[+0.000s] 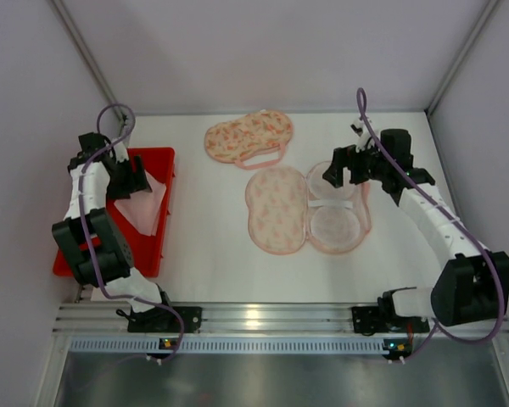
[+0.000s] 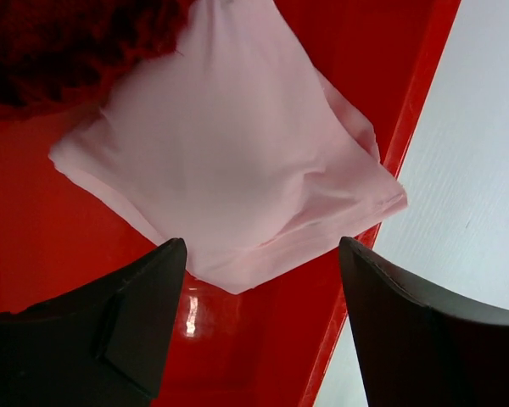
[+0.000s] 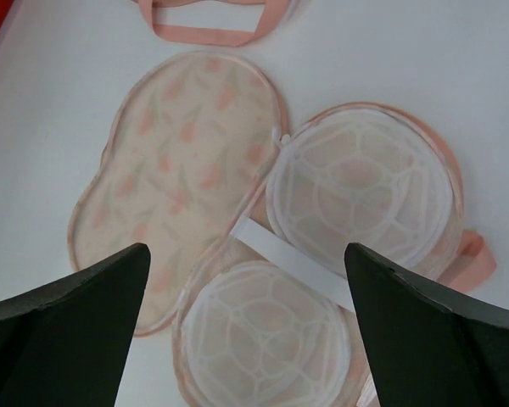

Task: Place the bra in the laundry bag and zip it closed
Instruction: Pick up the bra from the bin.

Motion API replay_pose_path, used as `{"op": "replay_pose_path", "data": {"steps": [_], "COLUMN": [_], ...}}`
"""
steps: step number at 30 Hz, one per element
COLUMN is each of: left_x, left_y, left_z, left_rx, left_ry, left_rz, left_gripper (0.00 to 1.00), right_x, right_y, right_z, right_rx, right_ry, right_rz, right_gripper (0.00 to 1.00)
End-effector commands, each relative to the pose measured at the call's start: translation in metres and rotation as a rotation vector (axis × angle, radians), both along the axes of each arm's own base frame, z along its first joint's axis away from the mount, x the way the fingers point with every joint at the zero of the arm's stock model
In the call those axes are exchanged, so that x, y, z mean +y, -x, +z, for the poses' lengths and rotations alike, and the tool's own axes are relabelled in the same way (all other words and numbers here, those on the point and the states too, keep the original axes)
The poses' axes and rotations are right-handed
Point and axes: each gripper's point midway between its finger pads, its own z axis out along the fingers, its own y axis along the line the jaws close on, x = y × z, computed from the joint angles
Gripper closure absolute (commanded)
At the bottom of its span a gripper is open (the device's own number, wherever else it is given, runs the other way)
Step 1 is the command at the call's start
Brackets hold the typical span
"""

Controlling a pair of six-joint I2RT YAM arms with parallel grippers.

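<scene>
A pale pink bra [image 1: 144, 206] lies folded in the red tray [image 1: 161, 246]; in the left wrist view it [image 2: 229, 161] fills the middle. My left gripper [image 1: 134, 180] is open above it, its tips [image 2: 261, 254] just short of the bra's near corner. The open laundry bag [image 1: 305, 209] lies mid-table: a floral lid [image 3: 182, 174] on the left, two white mesh cups [image 3: 365, 182] joined by a white strap on the right. My right gripper [image 1: 346, 174] hangs open and empty above the bag's far right part.
A second floral bag [image 1: 248, 136], closed, with a pink loop handle, lies at the back of the table. A dark red knitted item [image 2: 59, 47] lies in the tray's far part. White walls close in the table on three sides.
</scene>
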Motion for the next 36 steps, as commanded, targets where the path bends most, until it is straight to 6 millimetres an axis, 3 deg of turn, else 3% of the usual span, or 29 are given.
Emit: {"op": "replay_pose_path", "data": {"steps": [1,2,5,12,15,19,27,32,36], "left_x": [-0.011,-0.011,-0.01,-0.016,-0.018,-0.016,-0.022,-0.026,-0.027], "left_y": [0.016,0.018,0.022,0.03,0.033,0.034,0.043,0.048,0.051], "left_z": [-0.011,-0.014,-0.018,-0.027,-0.037,-0.053,-0.081,-0.088,-0.082], "left_rx": [0.017,0.017,0.0,-0.055,-0.062,-0.031,-0.001,-0.012,-0.026], "left_ry": [0.032,0.02,-0.027,-0.128,-0.144,-0.154,-0.11,-0.103,-0.122], "left_rz": [-0.092,-0.108,-0.2,-0.576,-0.678,-0.754,-0.842,-0.851,-0.856], "left_gripper": [0.26,0.36,0.44,0.48,0.47,0.47,0.5,0.52,0.53], "right_x": [0.018,0.017,0.012,-0.003,-0.007,-0.007,0.014,0.019,0.022], "right_y": [-0.025,-0.029,-0.044,-0.056,-0.064,-0.062,-0.041,-0.029,-0.018], "right_z": [0.031,0.032,0.041,0.081,0.083,0.068,0.039,0.02,0.007], "right_rx": [-0.123,-0.118,-0.156,-0.354,-0.36,-0.282,-0.161,-0.098,-0.057], "right_ry": [-0.037,-0.04,-0.013,0.142,0.168,0.218,0.1,0.066,0.05], "right_rz": [0.078,0.063,0.029,-0.049,-0.069,-0.006,0.063,0.085,0.104], "right_gripper": [0.0,0.01,0.01,0.0,0.01,0.01,0.01,0.01,0.0]}}
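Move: The pink bra lies in the bin almost straight below the left hand, its middle about 9 cm down. The dark red fluffy thing is about 7 cm ahead of the hand and 9 cm to its left, also about 9 cm down; the bin's right wall stands level with the hand, some 6 cm to its right, its rim about 4 cm lower. From the right hand the bra is roughly 54 cm to the left, level ahead, 15 cm lower. Onto the bra's near right edge, beside the bin wall, the left hand sinks about 9 cm while drawing back 6 cm and slightly right; midway it nearly stops and turns about 45 degrees clockwise, then goes down. Its fingers narrow to about half open, one either side of a fold of the edge. The open right hand rises forward about 6 cm, then mostly returns. ##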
